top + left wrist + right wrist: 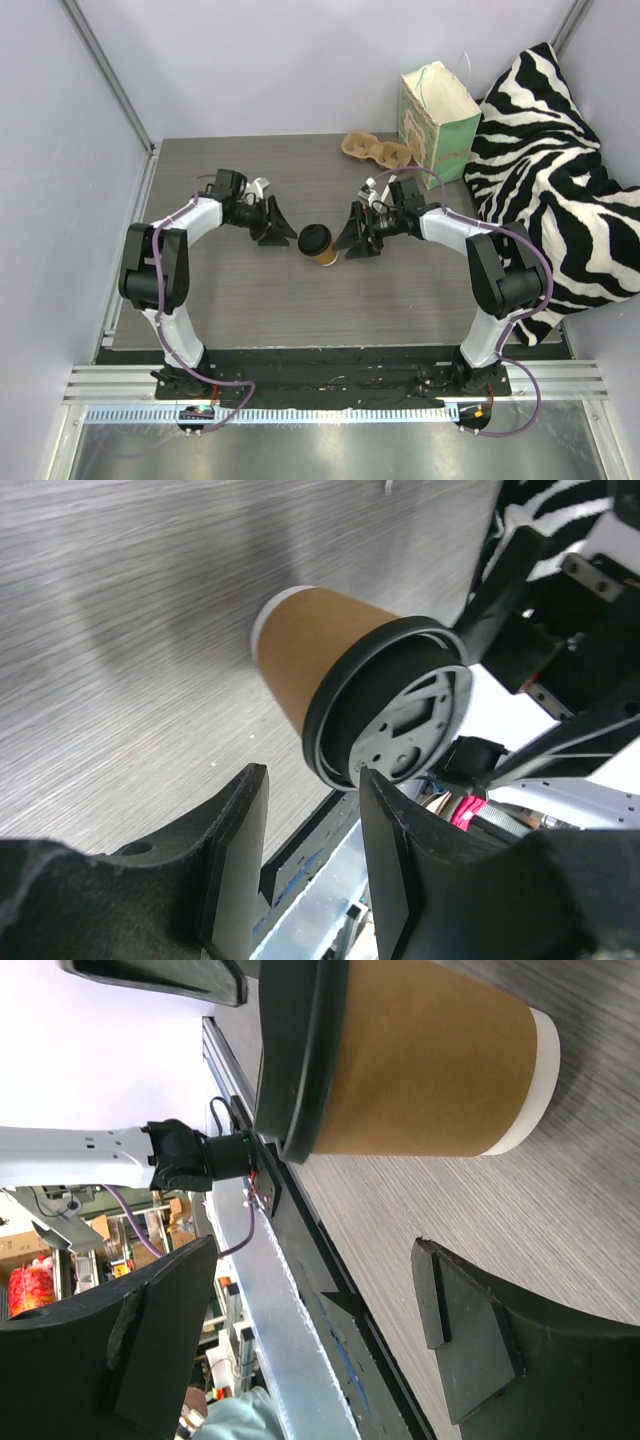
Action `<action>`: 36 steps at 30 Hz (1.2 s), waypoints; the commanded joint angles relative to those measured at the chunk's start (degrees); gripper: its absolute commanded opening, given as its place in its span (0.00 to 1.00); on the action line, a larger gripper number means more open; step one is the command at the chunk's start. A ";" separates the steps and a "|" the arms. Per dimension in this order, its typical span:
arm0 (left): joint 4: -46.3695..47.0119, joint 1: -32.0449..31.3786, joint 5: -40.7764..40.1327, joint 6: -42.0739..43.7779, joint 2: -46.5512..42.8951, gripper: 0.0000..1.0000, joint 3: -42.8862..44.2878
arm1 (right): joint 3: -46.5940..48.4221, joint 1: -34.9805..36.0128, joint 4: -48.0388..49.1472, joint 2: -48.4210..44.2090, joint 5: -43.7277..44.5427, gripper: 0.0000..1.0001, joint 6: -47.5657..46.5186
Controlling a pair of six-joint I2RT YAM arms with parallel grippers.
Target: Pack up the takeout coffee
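The takeout coffee [319, 245], a tan-brown paper cup with a black lid, stands on the grey table between my two grippers. My left gripper [277, 233] is just left of it, and in the left wrist view the cup [320, 640] lies beyond the fingertips, its lid [395, 705] towards them. The left gripper [312, 780] is open with nothing between its fingers. My right gripper [354, 240] is just right of the cup and open wide [315, 1250]. In the right wrist view the cup [430, 1060] lies ahead of the fingertips, not between them.
A mint-green paper bag [438, 110] with white string handles stands upright at the back right. A brown pulp cup carrier [377, 150] lies beside it on its left. A zebra-striped cushion [550, 170] fills the right side past the table edge.
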 commanded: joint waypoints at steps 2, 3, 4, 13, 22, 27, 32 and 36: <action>2.60 -1.95 2.66 -0.84 -3.96 0.45 2.35 | 0.80 0.07 -1.91 -0.13 0.47 0.87 -3.35; 2.69 -2.65 2.75 -0.76 -4.22 0.45 2.53 | 0.71 0.07 -2.08 -0.04 0.47 0.87 -3.53; 2.60 -2.83 2.93 -0.76 -4.74 0.45 2.53 | 0.71 -0.02 -2.08 0.04 0.39 0.87 -3.79; 3.56 -4.33 3.11 -1.98 -5.45 0.44 2.26 | 1.23 -0.45 -2.26 0.31 0.83 0.86 -4.32; 4.36 -7.75 2.93 -0.58 -8.62 0.34 5.51 | 2.29 -4.40 -10.42 -3.29 -0.75 0.79 -8.18; 4.62 -12.67 0.74 -0.49 -6.34 0.28 8.76 | 3.26 -5.03 -15.62 -6.98 -1.46 0.65 -8.55; 5.76 -15.49 -1.55 -1.98 -2.12 0.23 12.10 | 3.61 -5.03 -10.98 -8.57 0.99 0.39 -3.63; 6.03 -16.19 -1.90 -2.51 0.87 0.19 12.28 | 4.14 -5.02 -9.47 -8.83 4.51 0.29 -1.07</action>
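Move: The lidded coffee cup stands between the hands, leaning left: its middle is about 8 cm to the right of the left hand, level with it fore and aft and some 4 cm lower. From the right hand it is roughly 6 cm left, 2 cm ahead and 4 cm below. The straw lies about 15 cm beyond the cup and 15 cm to its right; the cup carrier is some 32 cm beyond and 16 cm right of the cup. Over the coffee cup's lid goes the left hand, about 11 cm to the right and 8 cm up, slowly at first and then quickly, its fingers narrowing from half open as the wrist turns some 20 degrees, largely clockwise. The right hand first lingers beside the cup, then backs off rightward about 4 cm and rises 3 cm, closing its wide-open fingers most of the way on nothing. ##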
